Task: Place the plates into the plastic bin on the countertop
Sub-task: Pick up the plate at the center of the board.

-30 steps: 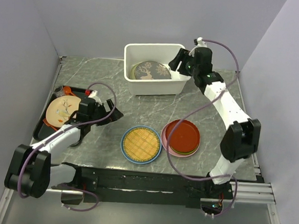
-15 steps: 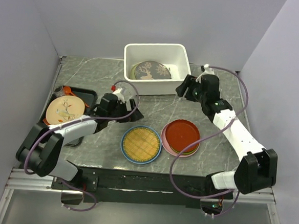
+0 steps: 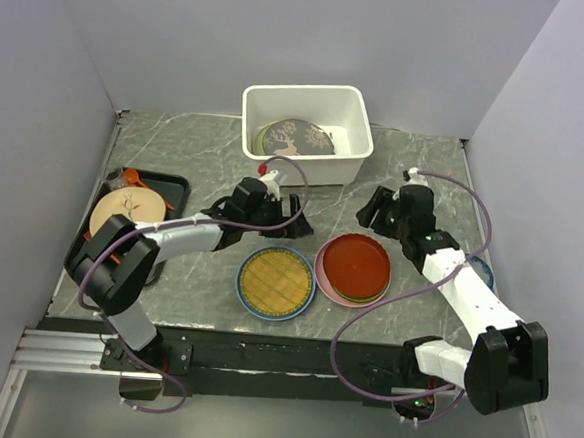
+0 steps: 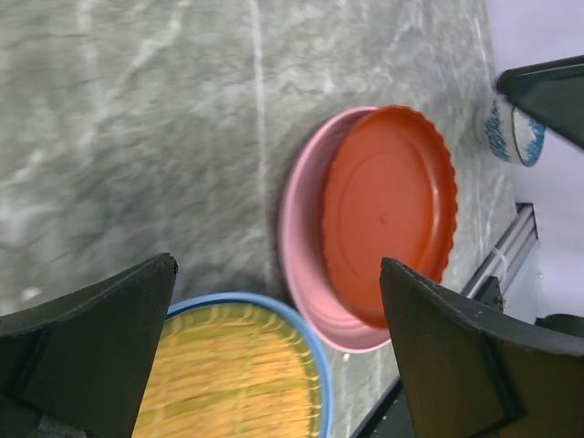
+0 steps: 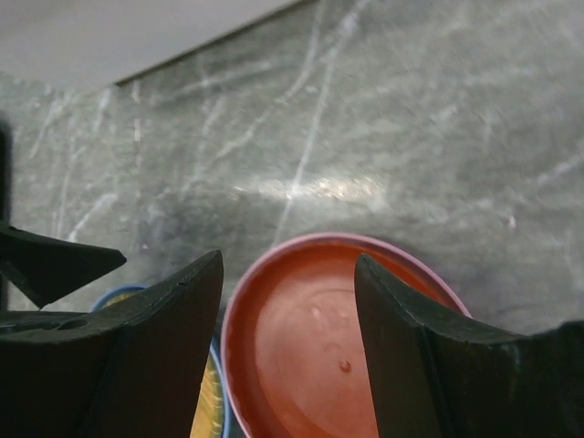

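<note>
The white plastic bin (image 3: 352, 165) stands at the back of the countertop (image 3: 192, 142) with a grey animal-figure plate (image 3: 296, 139) inside. A red plate (image 3: 355, 265) tops a pink plate (image 3: 329, 291) at front centre-right. A yellow woven disc (image 3: 276, 280) lies on a blue plate (image 3: 243, 297) to their left. My left gripper (image 3: 294, 222) hangs open above the blue plate's far edge. My right gripper (image 3: 371, 211) hangs open over the red plate's far edge. In the left wrist view the red plate (image 4: 388, 214) and woven disc (image 4: 228, 379) lie below my open gripper (image 4: 276, 274). The right wrist view has the red plate (image 5: 310, 356) under my gripper (image 5: 287, 265).
A flat black tray (image 3: 170, 182) at the left holds a peach flowered plate (image 3: 124, 213). A small blue-and-white bowl (image 3: 483, 266) sits at the right, half hidden by the right arm, and shows in the left wrist view (image 4: 511, 135). Walls close the left, back and right.
My left arm has swung right from the tray to the middle of the countertop. My right arm has drawn back from the bin to above the red plate.
</note>
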Available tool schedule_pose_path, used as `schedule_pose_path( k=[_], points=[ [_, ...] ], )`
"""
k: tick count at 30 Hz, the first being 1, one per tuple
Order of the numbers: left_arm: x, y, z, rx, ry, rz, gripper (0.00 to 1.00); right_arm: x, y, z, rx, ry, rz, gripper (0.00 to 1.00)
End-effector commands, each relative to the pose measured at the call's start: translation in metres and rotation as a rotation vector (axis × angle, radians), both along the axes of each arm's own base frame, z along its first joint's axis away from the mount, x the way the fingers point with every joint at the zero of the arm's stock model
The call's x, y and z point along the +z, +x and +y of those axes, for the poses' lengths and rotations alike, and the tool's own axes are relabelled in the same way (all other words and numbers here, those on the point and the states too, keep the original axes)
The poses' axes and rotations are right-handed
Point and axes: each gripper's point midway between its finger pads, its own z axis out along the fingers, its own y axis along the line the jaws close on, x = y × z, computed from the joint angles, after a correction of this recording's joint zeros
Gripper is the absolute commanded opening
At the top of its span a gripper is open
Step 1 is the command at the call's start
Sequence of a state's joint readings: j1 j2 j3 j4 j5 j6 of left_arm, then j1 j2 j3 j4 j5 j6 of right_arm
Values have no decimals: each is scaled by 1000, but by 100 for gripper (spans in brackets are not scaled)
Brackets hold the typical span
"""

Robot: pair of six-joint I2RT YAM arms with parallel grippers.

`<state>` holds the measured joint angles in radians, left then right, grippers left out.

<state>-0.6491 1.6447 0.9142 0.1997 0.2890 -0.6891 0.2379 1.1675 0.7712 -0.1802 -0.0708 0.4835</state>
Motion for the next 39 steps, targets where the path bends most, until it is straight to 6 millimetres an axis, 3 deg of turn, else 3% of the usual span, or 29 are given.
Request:
schedule_pose_path(
  k=[1, 12, 15, 21, 34, 37, 39],
  points=[
    [27, 3, -29, -60, -66, -56, 99, 1, -4, -13, -52, 36, -25, 66],
    [12, -6, -65, -153, -64, -13, 93, -11, -17, -33, -84, 92, -7, 65],
    [9, -11, -73, -185, -74, -1, 77, -13, -18, -39, -95, 102, -5, 65],
    [-2, -17, -83, -223, -61, 19, 62, -11, -20, -44, -95, 124, -12, 66],
    [-24, -26, -96, -262, -30, 64, 49, -10, -21, -44, -80, 148, -16, 66],
    [-24, -27, -97, -275, -27, 66, 38, -10, -21, -44, -79, 145, -14, 66],
    [-26, -27, -97, -277, -16, 64, 25, -11, -21, -44, -77, 145, -14, 66]
  ],
)
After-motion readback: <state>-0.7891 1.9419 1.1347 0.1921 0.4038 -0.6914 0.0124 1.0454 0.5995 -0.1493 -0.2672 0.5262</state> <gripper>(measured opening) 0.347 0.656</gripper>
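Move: Below, back and to the right of the open left gripper lies the red plate, its middle some 16 cm right, 8 cm back and 6 cm down. The pink plate sits just under it, about 15 cm right and 10 cm back of the left hand; the blue-rimmed yellow plate is some 4 cm left and 13 cm back. From the right hand the red plate lies about 11 cm back, 3 cm left and 10 cm down. Reaching right towards the near side of the red plate's rim, the left hand goes about 8 cm, then increasingly sinks some 4 cm and eases 3 cm back, turning roughly 15 degrees clockwise, its fingers closing from wide open to about a third around the plate's left-far rim. The right hand draws about 5 cm right, slightly back and down, fingers staying part open. ##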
